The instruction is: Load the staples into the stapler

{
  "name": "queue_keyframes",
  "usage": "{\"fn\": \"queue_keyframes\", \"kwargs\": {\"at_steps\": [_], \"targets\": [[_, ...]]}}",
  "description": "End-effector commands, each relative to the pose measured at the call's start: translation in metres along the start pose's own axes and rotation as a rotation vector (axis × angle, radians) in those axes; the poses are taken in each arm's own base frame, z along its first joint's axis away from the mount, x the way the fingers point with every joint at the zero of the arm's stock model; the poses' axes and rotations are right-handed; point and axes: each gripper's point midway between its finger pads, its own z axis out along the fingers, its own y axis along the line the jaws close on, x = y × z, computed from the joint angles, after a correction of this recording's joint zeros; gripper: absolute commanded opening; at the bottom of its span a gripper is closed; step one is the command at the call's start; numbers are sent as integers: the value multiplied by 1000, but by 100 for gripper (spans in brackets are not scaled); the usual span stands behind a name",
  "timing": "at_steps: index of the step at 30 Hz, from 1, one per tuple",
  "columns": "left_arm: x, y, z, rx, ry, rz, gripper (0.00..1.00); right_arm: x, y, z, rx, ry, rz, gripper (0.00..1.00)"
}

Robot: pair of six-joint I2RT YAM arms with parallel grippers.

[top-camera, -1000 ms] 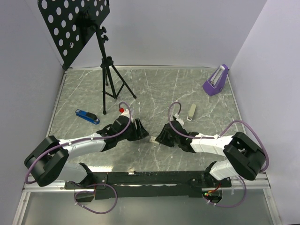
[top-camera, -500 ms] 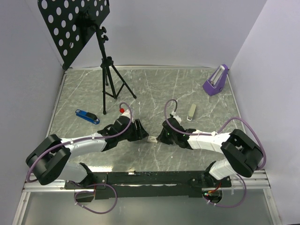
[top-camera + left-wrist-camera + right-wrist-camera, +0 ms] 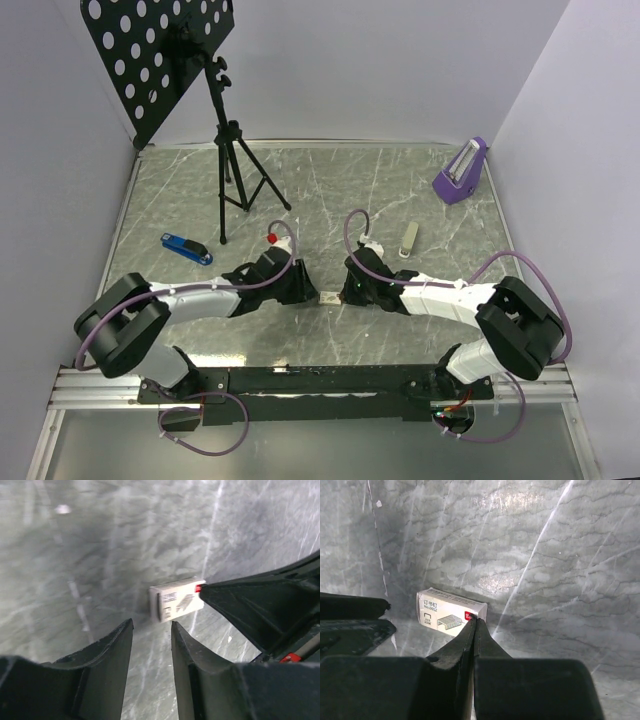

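The staples box (image 3: 327, 297), pale cardboard with a red mark, lies flat on the marble table between my two grippers. In the right wrist view my right gripper (image 3: 475, 619) is shut, and its joined tips touch the near right corner of the box (image 3: 451, 612), with nothing between them. My left gripper (image 3: 151, 623) stands open a little short of the box (image 3: 177, 600), its jaws empty. The right fingers (image 3: 260, 605) reach the box's red end. The blue stapler (image 3: 187, 248) lies far left, away from both arms. A small pale grey piece (image 3: 408, 238) lies behind the right arm.
A black music stand on a tripod (image 3: 232, 170) stands at the back left. A purple metronome (image 3: 460, 172) sits at the back right. White walls close the table on three sides.
My right gripper has shut and its tips touch the box. The left gripper's jaws have narrowed and the arm has edged right, closer to the box.
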Motion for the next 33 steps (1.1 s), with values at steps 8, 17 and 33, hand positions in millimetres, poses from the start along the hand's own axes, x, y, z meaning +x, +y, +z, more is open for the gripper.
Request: {"fn": "queue_keyframes", "kwargs": {"at_steps": [8, 17, 33], "targets": [[-11, -12, 10, -97, -28, 98, 41, -12, 6, 0, -1, -28, -41, 0], [1, -10, 27, -129, 10, 119, 29, -11, 5, 2, -3, -22, -39, 0], [4, 3, 20, -218, 23, 139, 22, -11, 5, 0, -8, -30, -39, 0]]}}
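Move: The staples box lies on the table about 4 cm to the right of my left hand point, level with it fore and aft and roughly 2 cm lower. From my right hand, whose shut fingertips are already at its right end, its middle is some 2 cm to the left and 1 cm down. Counted from my left hand, the beige block lies about 14 cm ahead and 20 cm right, the blue stapler some 12 cm ahead and 27 cm left, both about 3 cm lower. I bring my left hand in on the box's free left end: first about 1.5 cm right, then down roughly 2 cm, rolling its left side up about 10 degrees. As it sinks, my fingers narrow to around half their gap, still apart, and a tip meets the end of the box. My right hand stays put, shut fingertips kept at the other end. ##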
